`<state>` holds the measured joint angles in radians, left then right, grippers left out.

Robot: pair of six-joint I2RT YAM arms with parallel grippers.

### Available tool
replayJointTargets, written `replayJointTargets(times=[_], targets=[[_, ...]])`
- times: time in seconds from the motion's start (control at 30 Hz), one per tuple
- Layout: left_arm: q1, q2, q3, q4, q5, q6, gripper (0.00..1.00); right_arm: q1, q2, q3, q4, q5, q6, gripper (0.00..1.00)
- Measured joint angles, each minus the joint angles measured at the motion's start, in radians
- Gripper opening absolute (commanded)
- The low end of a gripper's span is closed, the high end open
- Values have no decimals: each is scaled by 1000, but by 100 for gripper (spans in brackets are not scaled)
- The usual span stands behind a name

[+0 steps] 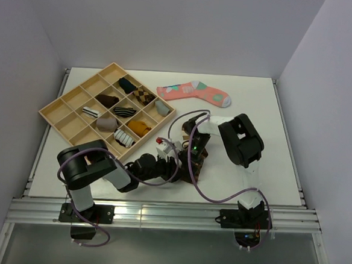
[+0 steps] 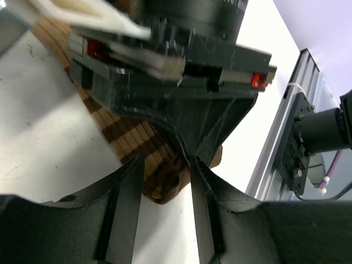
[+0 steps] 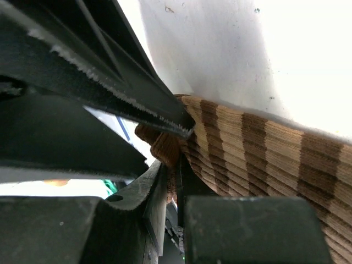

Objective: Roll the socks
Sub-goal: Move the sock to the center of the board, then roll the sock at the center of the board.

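Observation:
A brown sock with tan bands (image 2: 132, 137) lies flat on the white table, its near end bunched into a small fold. My left gripper (image 2: 165, 168) is open, its two dark fingers standing either side of that folded end, with bare table showing between them lower down. My right gripper (image 3: 179, 168) is shut on the brown sock (image 3: 264, 148), pinching the bunched edge between its fingertips. In the top view both grippers meet tip to tip, left gripper (image 1: 172, 163) and right gripper (image 1: 189, 162), and they cover most of the sock.
A wooden compartment tray (image 1: 56, 113) at the back left holds several rolled socks. A coral-pink sock (image 1: 194, 92) lies flat at the back centre. The aluminium rail of the table's near edge (image 2: 286, 137) runs close to the sock's end.

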<state>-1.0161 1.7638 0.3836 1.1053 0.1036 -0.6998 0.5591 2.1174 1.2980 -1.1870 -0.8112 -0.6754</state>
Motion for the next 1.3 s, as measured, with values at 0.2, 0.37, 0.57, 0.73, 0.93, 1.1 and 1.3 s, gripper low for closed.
replayJointTargets(times=[0.2,0.37,0.57,0.73,0.93,1.1,1.3], targets=[[13,31,-47,81,27,-21,43,-11,0,12,-14,-18,0,6],[26,39,-60,93,37,-28,42,-17,3,12,-17,-25,-1,6],[26,48,-55,103,45,-42,42,-19,13,12,-19,-25,0,6],[26,68,-23,103,58,-53,40,-19,15,12,-18,-25,2,5],[27,111,8,103,66,-80,15,-19,15,12,-11,-13,6,8],[27,117,17,90,68,-100,0,-19,15,10,9,2,34,23],[27,108,76,-31,53,-111,0,-19,-61,-33,77,59,130,42]])
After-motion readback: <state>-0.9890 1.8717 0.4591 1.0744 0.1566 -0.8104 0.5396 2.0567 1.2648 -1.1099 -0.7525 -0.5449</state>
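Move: The near edge of the brown-striped sock is about 3 cm to the left hand's right, level with it fore and aft and roughly 2 cm below; the right hand already has that edge pinched at its fingertips. The sock's body runs outward, its middle some 6 cm ahead and 6 cm right of the left hand. In the tray, the mustard sock sits about 18 cm ahead and 17 cm left of the left hand, the white-striped sock 13 cm ahead and 22 cm left. Down about 2 cm in all, the left hand first eases slightly left and back from the sock, then returns rightward, tips down a little and closes its half-open fingers on the sock's near edge beside the right fingertips. The right hand stays nearly still, keeping its pinch until the left has shut, then partly opens to release the edge and starts forward about 1 cm. ##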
